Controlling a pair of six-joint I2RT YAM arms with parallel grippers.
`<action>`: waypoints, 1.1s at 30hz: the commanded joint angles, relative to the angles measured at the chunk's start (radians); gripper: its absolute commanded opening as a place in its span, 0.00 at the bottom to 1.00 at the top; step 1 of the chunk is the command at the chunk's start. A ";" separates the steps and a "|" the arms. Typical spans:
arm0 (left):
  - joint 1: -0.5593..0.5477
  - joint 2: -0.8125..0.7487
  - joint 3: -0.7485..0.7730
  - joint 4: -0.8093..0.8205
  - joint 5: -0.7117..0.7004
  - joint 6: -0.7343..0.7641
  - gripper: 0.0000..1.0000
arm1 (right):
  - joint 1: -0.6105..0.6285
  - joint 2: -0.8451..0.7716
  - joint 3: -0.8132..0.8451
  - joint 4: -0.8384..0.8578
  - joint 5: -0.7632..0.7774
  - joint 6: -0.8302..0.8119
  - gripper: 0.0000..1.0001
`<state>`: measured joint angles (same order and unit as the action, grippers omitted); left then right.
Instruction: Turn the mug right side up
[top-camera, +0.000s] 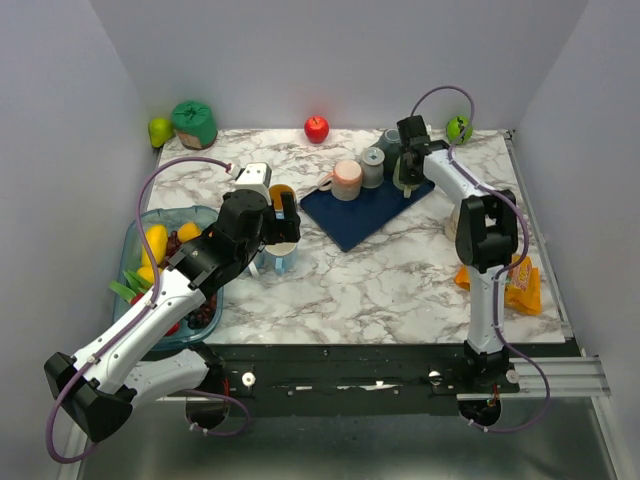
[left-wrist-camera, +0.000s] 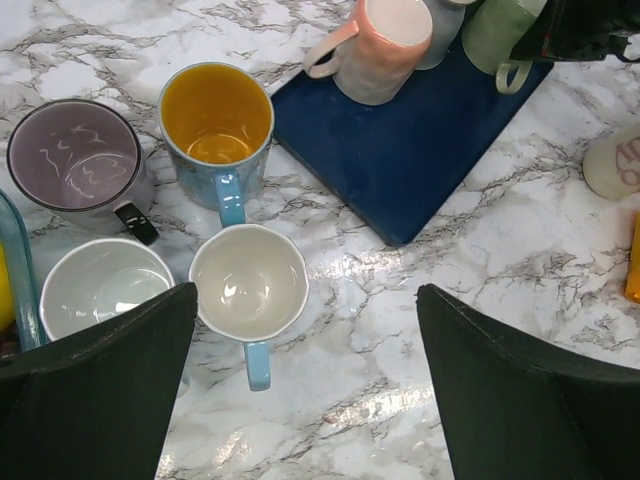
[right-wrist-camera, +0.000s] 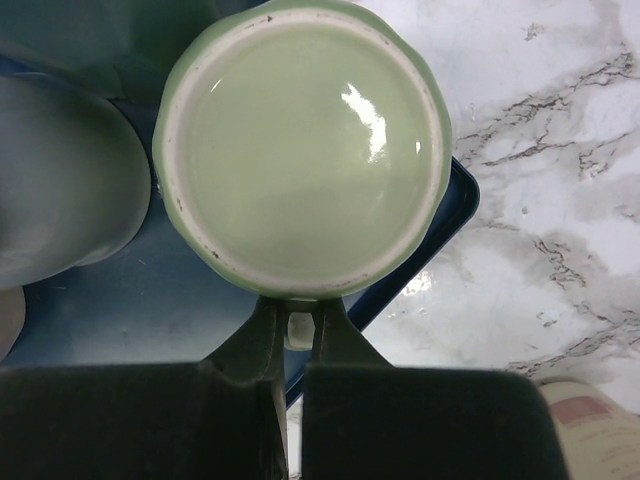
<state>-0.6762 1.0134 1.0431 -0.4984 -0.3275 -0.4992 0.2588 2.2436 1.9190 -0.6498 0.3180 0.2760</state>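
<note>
A pale green mug (right-wrist-camera: 300, 150) stands upside down on the corner of the blue tray (right-wrist-camera: 110, 320), its flat bottom facing my right wrist camera. My right gripper (right-wrist-camera: 298, 325) is shut on the mug's handle, which shows as a sliver between the fingers. From the left wrist view the same mug (left-wrist-camera: 497, 35) stands at the tray's far corner under the right gripper (left-wrist-camera: 590, 30). My left gripper (left-wrist-camera: 308, 330) hangs open over bare marble beside several upright mugs, holding nothing.
A pink mug (left-wrist-camera: 385, 45) and a grey one (right-wrist-camera: 60, 180) stand upside down on the tray (left-wrist-camera: 400, 160). Upright mugs: yellow-lined (left-wrist-camera: 217, 120), white-lined (left-wrist-camera: 250, 280), purple (left-wrist-camera: 75, 155), white (left-wrist-camera: 105, 285). A fruit basket (top-camera: 135, 240) sits left, an orange packet (top-camera: 522, 285) right, an apple (top-camera: 316, 128) behind.
</note>
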 joint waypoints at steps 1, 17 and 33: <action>0.003 -0.019 0.005 0.021 0.030 -0.006 0.99 | -0.010 -0.108 -0.080 0.013 -0.009 -0.001 0.01; 0.001 -0.003 -0.005 0.069 0.157 -0.038 0.99 | -0.009 -0.541 -0.485 0.280 -0.583 0.213 0.01; 0.003 0.022 0.018 0.354 0.541 -0.085 0.99 | 0.112 -0.985 -0.681 0.694 -0.852 0.377 0.01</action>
<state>-0.6754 1.0245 1.0412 -0.2897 0.0673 -0.5514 0.3206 1.3762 1.2346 -0.2012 -0.4332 0.5789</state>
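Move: Shut on the green mug's handle, the right hand has its body some 6 cm ahead and 1 cm to the right, bottom up at hand height. The open left gripper is about 25 cm back, 30 cm left and 19 cm above. The gray mug is 8 cm ahead and 9 cm left, the peach mug 4 ahead and 18 left. From the left hand, the green mug lies some 31 cm ahead, 31 right and 19 below. Keeping its pinch on the handle, the right hand draws the green mug back off its spot, then swings it up and left towards the left gripper, rising about 21 cm, coming back 16 and going left 13, while the wrist rolls its left side up and turns counter-clockwise, some 60 degrees in all. The left hand, still wide open, goes to meet it: about 7 cm right and 4 up, turning clockwise. ##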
